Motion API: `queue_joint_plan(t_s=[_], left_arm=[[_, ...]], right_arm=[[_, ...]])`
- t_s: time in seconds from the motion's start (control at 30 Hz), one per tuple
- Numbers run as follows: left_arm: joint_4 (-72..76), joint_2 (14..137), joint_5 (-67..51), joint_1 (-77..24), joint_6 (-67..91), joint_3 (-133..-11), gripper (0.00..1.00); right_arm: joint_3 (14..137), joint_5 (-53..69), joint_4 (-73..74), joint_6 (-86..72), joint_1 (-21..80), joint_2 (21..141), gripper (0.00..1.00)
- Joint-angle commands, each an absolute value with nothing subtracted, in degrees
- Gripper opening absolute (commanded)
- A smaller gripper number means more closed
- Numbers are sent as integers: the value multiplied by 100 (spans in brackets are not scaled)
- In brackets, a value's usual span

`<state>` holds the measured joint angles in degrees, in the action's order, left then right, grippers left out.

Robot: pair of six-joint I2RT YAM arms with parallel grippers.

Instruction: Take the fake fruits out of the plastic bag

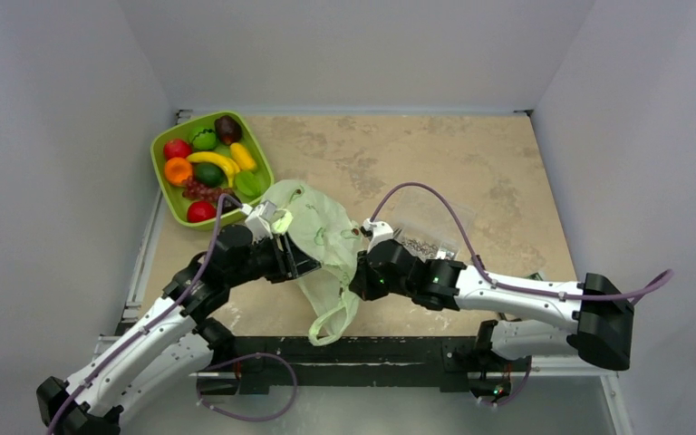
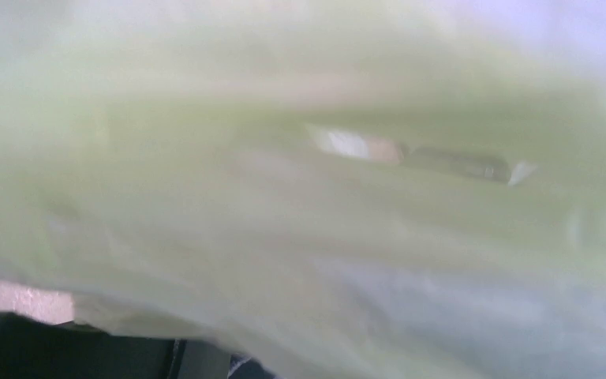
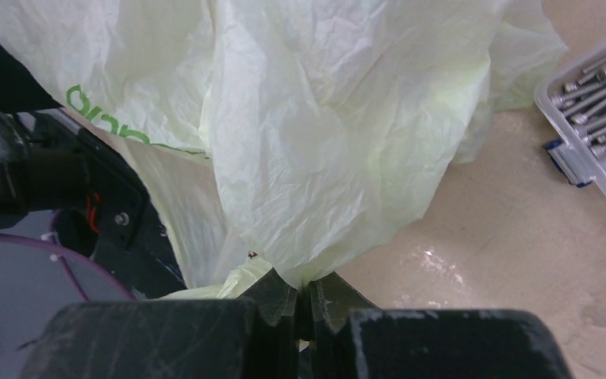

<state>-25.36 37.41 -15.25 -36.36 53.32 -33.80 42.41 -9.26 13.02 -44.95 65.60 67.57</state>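
The pale green plastic bag (image 1: 326,231) lies crumpled at the table's middle, between my two arms. My right gripper (image 3: 305,288) is shut on a pinch of its film near its right side, where the top view has that gripper (image 1: 360,275). My left gripper (image 1: 301,263) reaches into the bag's left side. Blurred green film (image 2: 284,237) fills the left wrist view and hides its fingers. The wrinkled bag (image 3: 323,118) rises in front of the right wrist camera. No fake fruits show in the bag; the film hides whatever is inside.
A green tray (image 1: 170,201) at the back left holds several toy fruits, among them a banana (image 1: 214,160) and an orange round one (image 1: 178,169). A clear box of screws (image 1: 421,237) sits just right of the bag, also at the right wrist view's edge as the box (image 3: 600,110).
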Motion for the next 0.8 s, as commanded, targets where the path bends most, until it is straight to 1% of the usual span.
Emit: queue_joint_plan(t_s=[0.0,0.07,0.17,0.2,0.23,0.27,0.4,0.43,0.5,0.53,0.57,0.67,0.77], left_arm=[[-1499,4033,-1043,-3803,5175,-3022,49],[-1375,4280,-1061,-3814,5160,-2957,51],[-1328,4460,-970,-3862,5102,-2907,51],[-1268,4450,-985,-3867,5105,-2861,51],[-1237,4419,-1011,-3867,5121,-2839,51],[-1238,4380,-1060,-3867,5124,-2833,52],[-1468,4168,-1176,-3867,5089,-2886,56],[-1602,4133,-1182,-3867,5071,-2932,56],[-1845,4039,-1222,-3867,5084,-3047,56],[-1921,3955,-1252,-3867,5134,-3084,57],[-1966,3859,-1305,-3869,5171,-3111,58],[-2251,3549,-1367,-3868,5187,-3289,65],[-2907,3324,-1253,-3867,5062,-3574,66]], right_arm=[[4497,-1128,2107,-4705,6583,6999,3],[4683,-1404,2460,-4741,6583,7129,10],[4981,-1555,2793,-4765,6583,7247,27],[5063,-1609,2847,-4773,6584,7239,37],[5104,-1679,2878,-4829,6583,7204,54],[5103,-1712,2856,-4920,6587,7146,64],[4858,-1746,2134,-5191,6628,6736,80],[4782,-1812,1889,-5215,6668,6641,86],[4670,-1898,1444,-5161,6731,6512,91],[4671,-1980,1360,-5124,6764,6460,97],[4680,-2038,1252,-5004,6804,6420,99],[4843,-2282,1262,-4281,6885,6474,99],[5481,-2679,1868,-3426,7059,6792,99]])
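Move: The right fingers are shut on the lower edge of the plastic bag. The bag's middle lies about 15 cm ahead of the right hand, 10 cm to its left and 8 cm lower; the bag handle hangs some 10 cm back and 7 cm left, and the screw box sits about 11 cm ahead and 16 cm to the right. From the left, half-open hand, the bag's middle is roughly 9 cm ahead, 1 cm left and 14 cm below, while the green bowl is around 20 cm ahead and 26 cm left. Dip the right gripper about 3 cm, drifting a little to the right, with the bag edge pinched; then spread its fingers wide to let the plastic go and lift some 8 cm from the low point, coming slightly forward. Meanwhile lower the left gripper about 5 cm and raise it 3 cm again, opening its fingers somewhat, with bag film still draped over its wrist. ##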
